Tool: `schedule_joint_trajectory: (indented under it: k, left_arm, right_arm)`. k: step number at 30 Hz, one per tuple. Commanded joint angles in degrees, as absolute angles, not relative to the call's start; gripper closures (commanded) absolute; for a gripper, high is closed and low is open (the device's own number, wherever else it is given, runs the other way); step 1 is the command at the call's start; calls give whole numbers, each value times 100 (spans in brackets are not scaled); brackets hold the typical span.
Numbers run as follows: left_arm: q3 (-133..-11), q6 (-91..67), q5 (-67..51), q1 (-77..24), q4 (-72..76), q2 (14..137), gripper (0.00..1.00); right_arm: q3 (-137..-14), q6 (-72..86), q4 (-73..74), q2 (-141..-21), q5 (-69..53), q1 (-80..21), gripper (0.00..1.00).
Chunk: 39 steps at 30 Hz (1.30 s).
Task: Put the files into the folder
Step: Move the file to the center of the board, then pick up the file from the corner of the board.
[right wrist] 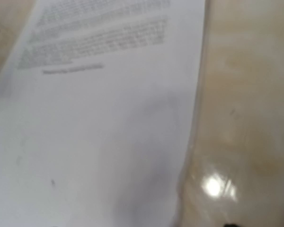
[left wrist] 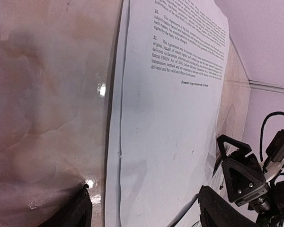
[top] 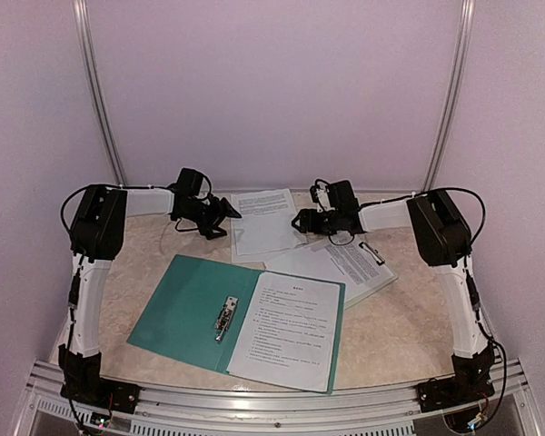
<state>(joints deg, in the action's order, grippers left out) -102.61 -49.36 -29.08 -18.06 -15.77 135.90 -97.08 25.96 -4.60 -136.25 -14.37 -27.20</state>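
Note:
The dark teal folder point(top: 177, 304) lies open near the front, with a silver clip point(top: 225, 318) at its spine. One printed sheet point(top: 286, 331) rests on its right leaf. A second sheet of the files point(top: 265, 222) lies flat at the back centre, between the two grippers. My left gripper point(top: 225, 214) hovers at that sheet's left edge; in the left wrist view it point(left wrist: 144, 201) is open, straddling the sheet point(left wrist: 170, 118) without gripping it. My right gripper point(top: 300, 221) sits at the sheet's right edge, open. The right wrist view shows the blurred sheet point(right wrist: 99, 118) with nothing between the jaws.
A pale clipboard point(top: 381, 272) with more printed paper and a top clip point(top: 372, 252) lies to the right, behind the folder. White walls enclose the marbled table point(top: 400, 336). The arm bases stand at the front corners.

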Motion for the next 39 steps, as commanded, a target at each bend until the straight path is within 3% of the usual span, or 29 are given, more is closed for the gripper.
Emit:
schedule_joint_trajectory:
  k: [1, 10, 15, 25, 39]
  left_arm:
    - [-10160, -5107, -2948, -1954, -1892, 14181, 26]
    - [-10156, -5355, -3228, -2029, -1682, 14297, 30]
    - [-10073, -5545, -3534, -2015, -1364, 14338, 37]
    - [-9581, -5566, -3470, -1945, -985, 13987, 45]
    - [-9380, -5303, -3264, -1909, -1119, 13596, 46]
  right_arm:
    - [-10040, 2978, -343, -14093, -1916, -2710, 29]
    - [-9952, 3489, -604, -14248, -2652, -2707, 35]
    - [-9784, 3813, -974, -14250, -3099, -2716, 38]
    - [-9669, 3643, -806, -14070, -2910, -2683, 45]
    - [-9701, 3848, -1066, -13957, -3000, -2679, 81]
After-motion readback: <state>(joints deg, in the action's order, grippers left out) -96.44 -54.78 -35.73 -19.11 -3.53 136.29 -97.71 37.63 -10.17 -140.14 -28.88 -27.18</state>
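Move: The file, a white printed sheaf, lies between the hands: its middle is about 11 cm right of and level with the left hand, and about 10 cm left of and level with the right, some 2 cm lower. The clipboard under other sheets is about 14 cm back and 10 cm right of the right hand. The open folder's middle lies some 30 cm back and 4 cm right of the left hand. Both hands push about 3 cm inward against the file's side edges, the right closing mostly, the left partly. ##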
